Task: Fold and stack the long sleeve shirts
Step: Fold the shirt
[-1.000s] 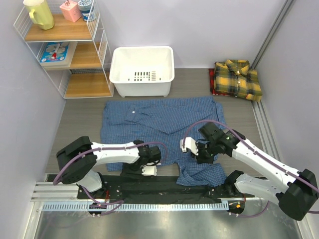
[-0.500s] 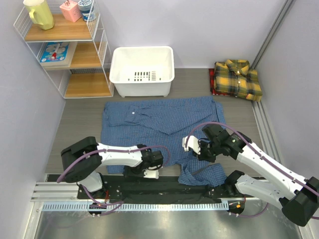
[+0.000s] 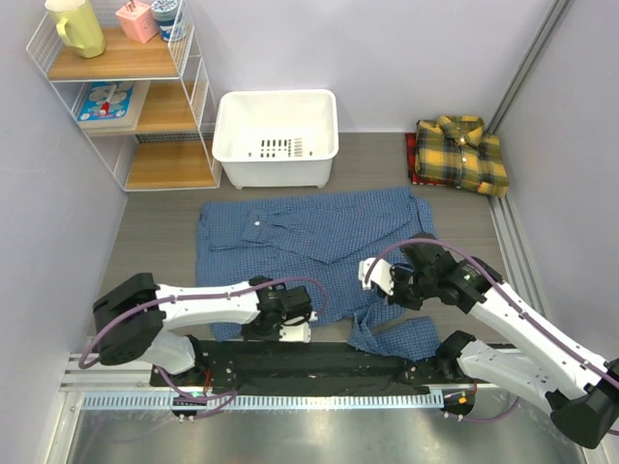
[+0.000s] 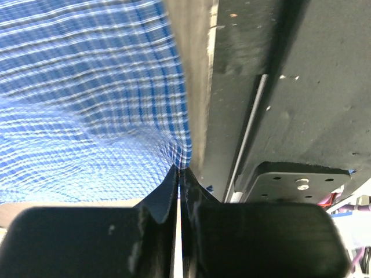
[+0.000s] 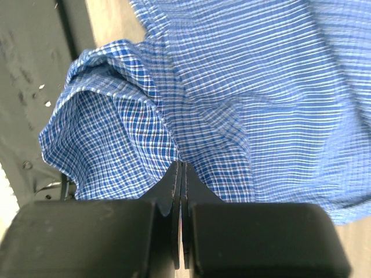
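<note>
The blue long sleeve shirt (image 3: 309, 237) lies spread on the table, one sleeve folded across the body and the other lying out at the near right. My left gripper (image 3: 279, 327) is at the shirt's near hem. In the left wrist view its fingers (image 4: 168, 191) are shut, pinching the puckered blue hem (image 4: 116, 104) at the table's near edge. My right gripper (image 3: 395, 296) is shut on a fold of the same blue shirt (image 5: 243, 87) near its lower right corner, which hangs bunched below it. The yellow plaid shirt (image 3: 462, 153) rests folded at the back right.
A white basin (image 3: 276, 135) stands behind the blue shirt. A wire shelf (image 3: 126, 97) with a yellow pitcher (image 3: 77, 27) fills the back left corner. A black mat (image 3: 319, 362) runs along the near edge, and a metal rail (image 3: 513, 251) lines the right side.
My left gripper has shut on the near hem of the blue shirt. My right gripper, still shut, has drifted slightly up and away, dragging the lower right corner with it.
</note>
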Motion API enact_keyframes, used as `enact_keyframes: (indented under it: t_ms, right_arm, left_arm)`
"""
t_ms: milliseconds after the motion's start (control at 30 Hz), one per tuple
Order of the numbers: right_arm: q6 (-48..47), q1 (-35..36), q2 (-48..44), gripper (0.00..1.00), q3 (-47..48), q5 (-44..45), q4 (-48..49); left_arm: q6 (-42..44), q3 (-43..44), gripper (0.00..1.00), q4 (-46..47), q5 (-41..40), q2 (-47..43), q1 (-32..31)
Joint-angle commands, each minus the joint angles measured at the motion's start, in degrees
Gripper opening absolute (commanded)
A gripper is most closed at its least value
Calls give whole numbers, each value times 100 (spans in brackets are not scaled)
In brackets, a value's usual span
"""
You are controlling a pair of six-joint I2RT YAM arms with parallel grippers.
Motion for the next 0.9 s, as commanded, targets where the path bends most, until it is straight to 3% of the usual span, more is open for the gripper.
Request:
enact_keyframes:
  t_ms: [0, 233, 433, 633, 867]
  right_arm:
    - [40, -77, -273, 1, 451, 255, 40]
    - [102, -226, -309, 1, 767, 501, 232]
    - [-20, -823, 165, 1, 1259, 283, 830]
    - [-512, -1737, 1184, 1, 2059, -333, 998]
    - [-1022, -1958, 2406, 1, 2894, -597, 1183]
  left_arm:
    - [311, 176, 0, -169, -16, -413, 107]
    - [1198, 992, 0, -1144, 404, -703, 1117]
    - [2244, 1423, 0, -1382, 70, -924, 1917]
    - [3104, 2188, 0, -1286, 97, -362, 2989]
    - [3659, 3295, 0, -978, 123, 745, 3956]
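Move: The left hand pinches the shirt's near hem; the shirt's far left corner lies about 27 cm ahead and 8 cm to its left, 3 cm lower, with the white basket some 38 cm ahead and 7 cm right. From the right hand, already holding cloth up, the far right corner is roughly 25 cm ahead, 4 cm right and 12 cm down; the plaid stack is 32 cm ahead, 15 cm right, and the dangling sleeve 8 cm back. Both hands keep their pinch, lifting first, then carrying the near hem forward about 15 cm, some 9 cm up. ##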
